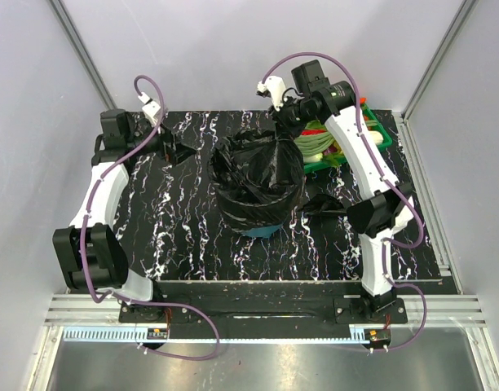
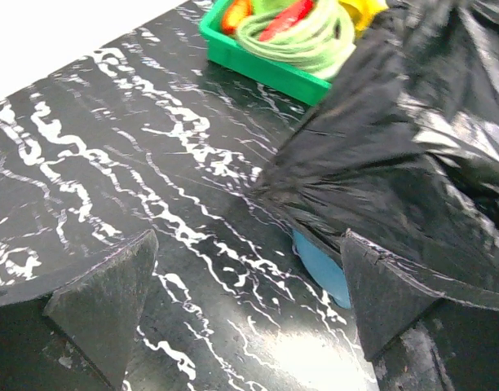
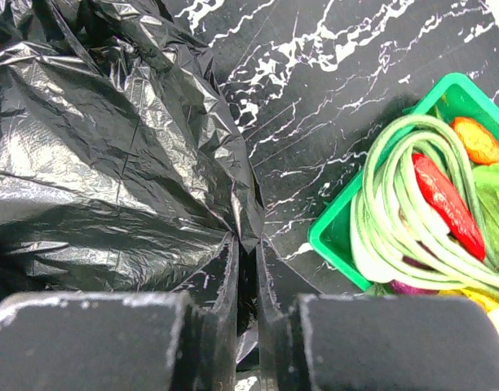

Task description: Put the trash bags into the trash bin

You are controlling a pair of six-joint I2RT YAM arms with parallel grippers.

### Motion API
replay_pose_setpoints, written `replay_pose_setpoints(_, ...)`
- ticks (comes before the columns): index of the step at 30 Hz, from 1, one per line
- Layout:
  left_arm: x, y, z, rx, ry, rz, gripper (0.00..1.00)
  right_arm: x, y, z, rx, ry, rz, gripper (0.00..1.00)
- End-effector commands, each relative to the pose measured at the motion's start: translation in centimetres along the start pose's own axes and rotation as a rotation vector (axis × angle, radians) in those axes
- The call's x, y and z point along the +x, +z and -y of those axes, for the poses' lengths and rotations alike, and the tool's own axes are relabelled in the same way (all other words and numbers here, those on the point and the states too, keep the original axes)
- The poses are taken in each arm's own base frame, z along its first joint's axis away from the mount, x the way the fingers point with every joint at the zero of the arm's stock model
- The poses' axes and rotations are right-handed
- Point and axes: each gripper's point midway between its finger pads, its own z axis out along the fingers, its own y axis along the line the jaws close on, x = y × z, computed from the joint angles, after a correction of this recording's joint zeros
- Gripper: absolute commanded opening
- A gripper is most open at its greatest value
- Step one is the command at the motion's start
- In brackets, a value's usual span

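A glossy black trash bag [image 1: 258, 175] lies crumpled over the top of the teal trash bin [image 1: 262, 230] in the middle of the table, so only the bin's lower wall shows. My right gripper [image 1: 284, 134] is at the bag's far right edge. In the right wrist view it [image 3: 248, 248] is shut on a pinched fold of the bag [image 3: 111, 163]. My left gripper [image 1: 178, 152] hangs open to the left of the bin, apart from it. In the left wrist view its fingers [image 2: 103, 297] stand wide apart with bare table between them. The bag [image 2: 396, 147] and a sliver of the bin [image 2: 323, 265] are just ahead.
A shallow green tray [image 1: 323, 165] of vegetables stands right behind and to the right of the bin, close beside my right gripper; its rim [image 3: 335, 224] shows next to the jaws, and the tray [image 2: 266, 61] also appears in the left wrist view. White walls enclose the black marbled table [image 1: 176, 228].
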Motion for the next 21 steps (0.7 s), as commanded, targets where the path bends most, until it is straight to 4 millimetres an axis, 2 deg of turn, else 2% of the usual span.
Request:
replay_pose_setpoints(1,-1.4,-1.2,4.9,0.250,0.195,0.052,0.99,-1.4,0.0,-0.3,-0.061,-0.121,0.063,0.08)
replay_pose_setpoints(3,-0.6,-1.2,5.6,0.301,0.224,0.056,0.99,-1.6,0.1,-0.3,-0.067,-0.143,0.072,0.10)
replay_pose_setpoints(4,0.1,-1.1,5.8,0.318,0.229,0.055,0.99,-1.8,0.0,-0.2,-0.060,-0.146,0.078,0.13)
replay_pose_setpoints(8,1.5,-0.5,5.4,0.304,0.268,0.034,0.99,-2.6,-1.3,0.4,-0.002,-0.130,0.099,0.51)
replay_pose_setpoints(9,1.7,-0.4,5.4,0.302,0.273,0.030,0.99,-2.7,-1.8,0.5,0.013,-0.123,0.099,0.56)
replay_pose_setpoints(12,1.7,-0.3,5.1,0.291,0.271,0.023,0.99,-3.0,-3.5,0.6,0.061,-0.098,0.109,0.63)
replay_pose_setpoints(16,1.4,-0.2,4.6,0.265,0.277,0.018,0.99,-3.3,-6.0,-0.2,0.082,-0.053,0.141,0.71)
replay_pose_setpoints(21,0.2,-0.5,4.8,0.253,0.274,0.037,0.99,-3.6,-9.1,-0.3,0.163,-0.005,0.190,0.80)
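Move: The right fingers already pinch the trash bag's far right edge; from them the bin under the bag has its middle about 10 cm back, 6 cm left and 14 cm below. The vegetable tray lies some 20 cm right and 10 cm ahead, the folded black plastic 16 cm right and 11 cm back, both low on the table. From the empty left hand the bag's left edge is about 9 cm right, 4 cm back and slightly below, the bin's middle 21 cm right. Hold the right hand nearly in place at the bin's far right rim, open its fingers from almost shut to about three quarters to let go of the trash bag, then lift it nearly 3 cm, easing slightly back and right. Meanwhile bring the wide-open left gripper about 4 cm back, some 3 cm right and a little down towards the bag's left edge, turning it clockwise about 15 degrees, then hold it there. ##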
